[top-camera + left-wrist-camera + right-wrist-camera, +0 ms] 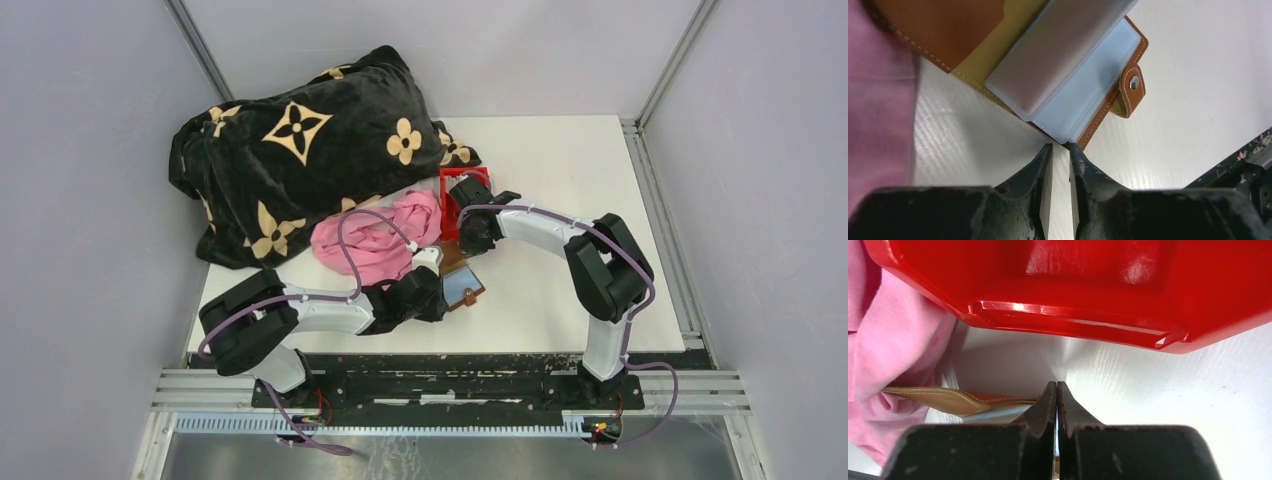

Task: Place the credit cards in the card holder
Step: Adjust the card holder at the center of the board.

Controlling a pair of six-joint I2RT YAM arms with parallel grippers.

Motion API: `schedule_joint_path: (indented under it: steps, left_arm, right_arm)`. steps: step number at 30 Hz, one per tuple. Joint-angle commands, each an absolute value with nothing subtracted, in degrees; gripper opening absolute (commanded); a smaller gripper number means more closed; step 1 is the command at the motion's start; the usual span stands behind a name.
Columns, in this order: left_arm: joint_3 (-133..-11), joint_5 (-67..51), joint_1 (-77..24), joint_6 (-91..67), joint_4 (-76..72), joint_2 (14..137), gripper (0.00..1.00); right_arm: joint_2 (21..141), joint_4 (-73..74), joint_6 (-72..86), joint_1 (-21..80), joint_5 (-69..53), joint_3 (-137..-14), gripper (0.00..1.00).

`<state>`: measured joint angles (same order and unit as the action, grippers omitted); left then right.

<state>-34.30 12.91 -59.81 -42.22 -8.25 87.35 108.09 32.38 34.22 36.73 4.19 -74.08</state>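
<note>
The card holder (973,30) lies open on the white table, brown leather with a snap tab (1134,84) and pale clear pockets (1073,85) fanned up. From above, the card holder (463,287) sits between the two grippers. My left gripper (1060,149) points at its near corner, jaws a narrow gap apart with only bare table showing between them. My right gripper (1056,386) is shut on the edge of the card holder, low over the table just short of the red bin (1088,285); the rest of the card holder lies at its left. No credit cards show in any view.
A pink cloth (375,240) lies bunched against the holder's left side. A large black blanket (300,150) with tan flower patterns covers the far left of the table (560,170). The red bin (462,200) stands mid-table under the right wrist.
</note>
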Motion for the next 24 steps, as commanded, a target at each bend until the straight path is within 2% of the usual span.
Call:
schedule_joint_path:
  steps: [1,19,24]
  left_arm:
    - [-34.89,9.39,-59.89,-42.28,-10.72,89.71,0.27]
    - [-42.71,3.51,-60.64,-42.01,-14.04,97.07,0.28]
    - [-44.31,2.81,-60.86,-42.01,-14.84,98.93,0.28]
  right_arm:
    - [108.53,33.41,32.73,37.18,2.75,-76.67,0.01]
    - [108.38,35.18,30.47,37.00,1.38,-78.98,0.01]
    - [108.44,36.55,29.44,36.32,2.52,-80.61,0.04]
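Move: The open card holder lies at the left fingertips: its middle is about 7 cm ahead of and 4 cm right of the left hand, its near-left corner right at the fingers. From the right hand the holder's middle is roughly 5 cm back, 2 cm left and 1 cm below. The red box is centred some 10 cm ahead of the right hand, and the pink cloth's middle is 14 cm ahead and 13 cm left of the left hand. Slightly parted, the left fingertips keep pushing against the holder's near-left corner, sweeping it about 6 cm to the right, low over the table, with a small wrist tilt and turn. The closed right fingertips stay at the holder's hinge end, easing back under 1 cm, then forward again and up about 1 cm. ##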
